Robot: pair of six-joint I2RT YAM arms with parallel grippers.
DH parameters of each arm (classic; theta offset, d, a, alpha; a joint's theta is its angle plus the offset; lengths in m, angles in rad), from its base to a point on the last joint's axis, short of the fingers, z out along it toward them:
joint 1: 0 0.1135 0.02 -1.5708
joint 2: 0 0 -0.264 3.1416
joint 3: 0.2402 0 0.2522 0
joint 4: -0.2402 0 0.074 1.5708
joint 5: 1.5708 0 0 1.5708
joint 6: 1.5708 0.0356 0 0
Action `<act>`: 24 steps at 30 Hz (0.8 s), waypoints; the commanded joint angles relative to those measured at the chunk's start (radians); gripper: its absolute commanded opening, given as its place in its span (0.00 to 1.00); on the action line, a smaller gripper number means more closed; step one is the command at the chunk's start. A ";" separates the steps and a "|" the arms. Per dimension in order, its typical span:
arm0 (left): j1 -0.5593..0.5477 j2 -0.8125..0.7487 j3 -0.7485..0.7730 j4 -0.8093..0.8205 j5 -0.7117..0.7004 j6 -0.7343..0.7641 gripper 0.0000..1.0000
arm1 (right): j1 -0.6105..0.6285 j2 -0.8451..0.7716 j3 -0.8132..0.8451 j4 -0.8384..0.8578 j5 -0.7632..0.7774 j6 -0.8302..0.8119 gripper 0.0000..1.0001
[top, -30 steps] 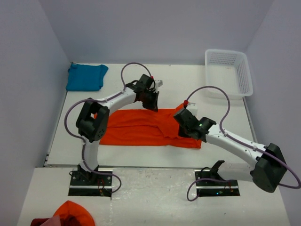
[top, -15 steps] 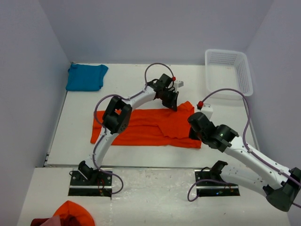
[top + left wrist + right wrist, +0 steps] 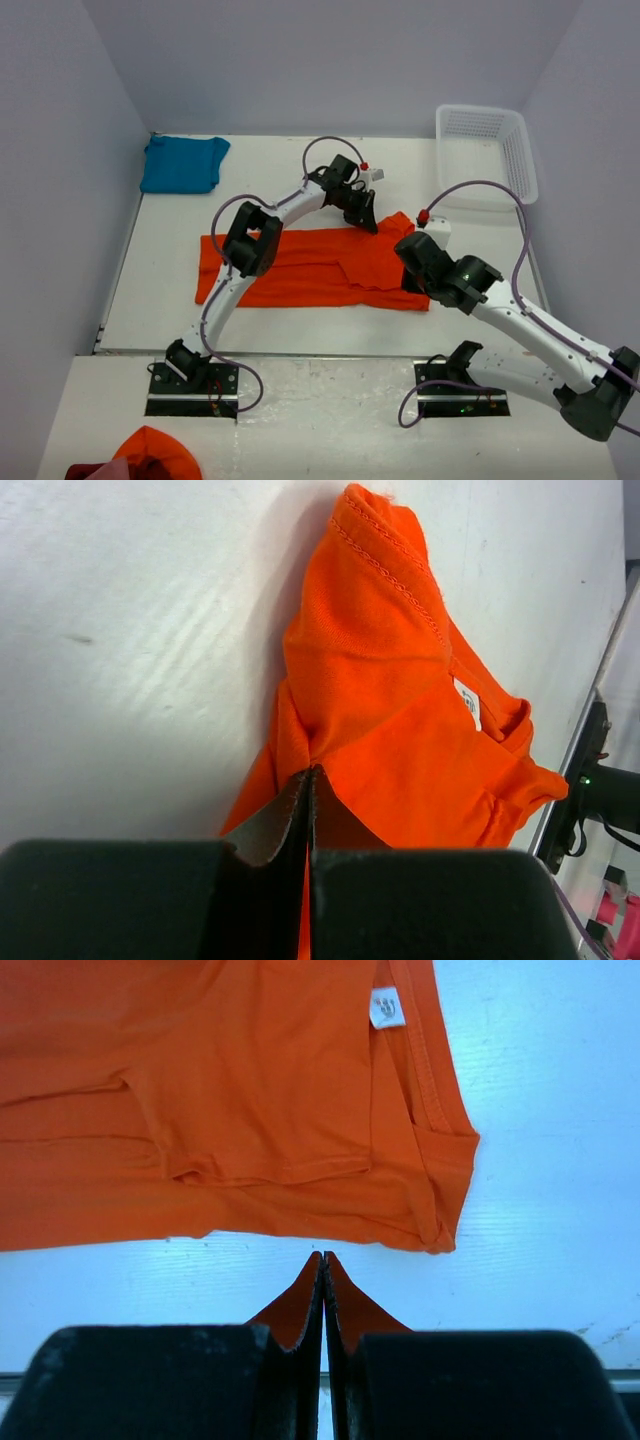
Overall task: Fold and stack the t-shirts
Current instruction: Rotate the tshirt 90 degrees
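Observation:
The orange t-shirt (image 3: 300, 265) lies folded into a long band across the middle of the table, its white neck label (image 3: 387, 1006) near the right end. My left gripper (image 3: 365, 215) is shut and empty at the shirt's far edge, near the right end. My right gripper (image 3: 412, 285) is shut and holds nothing. In the right wrist view its tips (image 3: 323, 1256) stand over bare table just short of the shirt's near hem (image 3: 300, 1225). The teal-blue t-shirt (image 3: 183, 163) lies folded at the far left corner.
A white mesh basket (image 3: 487, 150) stands at the far right corner. An orange bundle of cloth (image 3: 155, 455) lies on the shelf in front of the left arm's base. Walls close in the table on the left, back and right.
My left gripper moved along the shirt's far edge to the right, then eased back a little. My right gripper shut and rose a little.

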 commanded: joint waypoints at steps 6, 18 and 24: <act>0.220 0.075 -0.005 0.031 -0.045 0.020 0.00 | -0.004 0.122 0.061 0.022 0.013 -0.023 0.00; 0.464 0.026 0.156 0.193 0.105 -0.084 0.00 | -0.003 0.303 0.041 0.244 -0.177 -0.133 0.00; 0.490 -0.019 0.215 0.286 0.104 -0.148 0.00 | 0.019 0.386 -0.008 0.456 -0.422 -0.245 0.05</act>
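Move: Resting its shut tips on the far edge of the red t-shirt near the right end, the left hand has the middle of the cloth about 17 cm to its left, 10 cm back and just below. The blue t-shirt lies some 53 cm left and 20 cm ahead, the white basket about 30 cm right and 21 cm ahead. From the raised right hand, the middle of the red t-shirt is roughly 26 cm left, 10 cm ahead and 15 cm below. Dragging the red t-shirt by its right end, the left hand keeps its shut fingertips on the cloth and sweeps low, forward and left in equal parts, about 30 cm towards the blue t-shirt, turning some 30 degrees counter-clockwise, then rises about 4 cm as the sweep stops. The empty right hand sinks and slides left over bare table, its fingers just starting to part. ##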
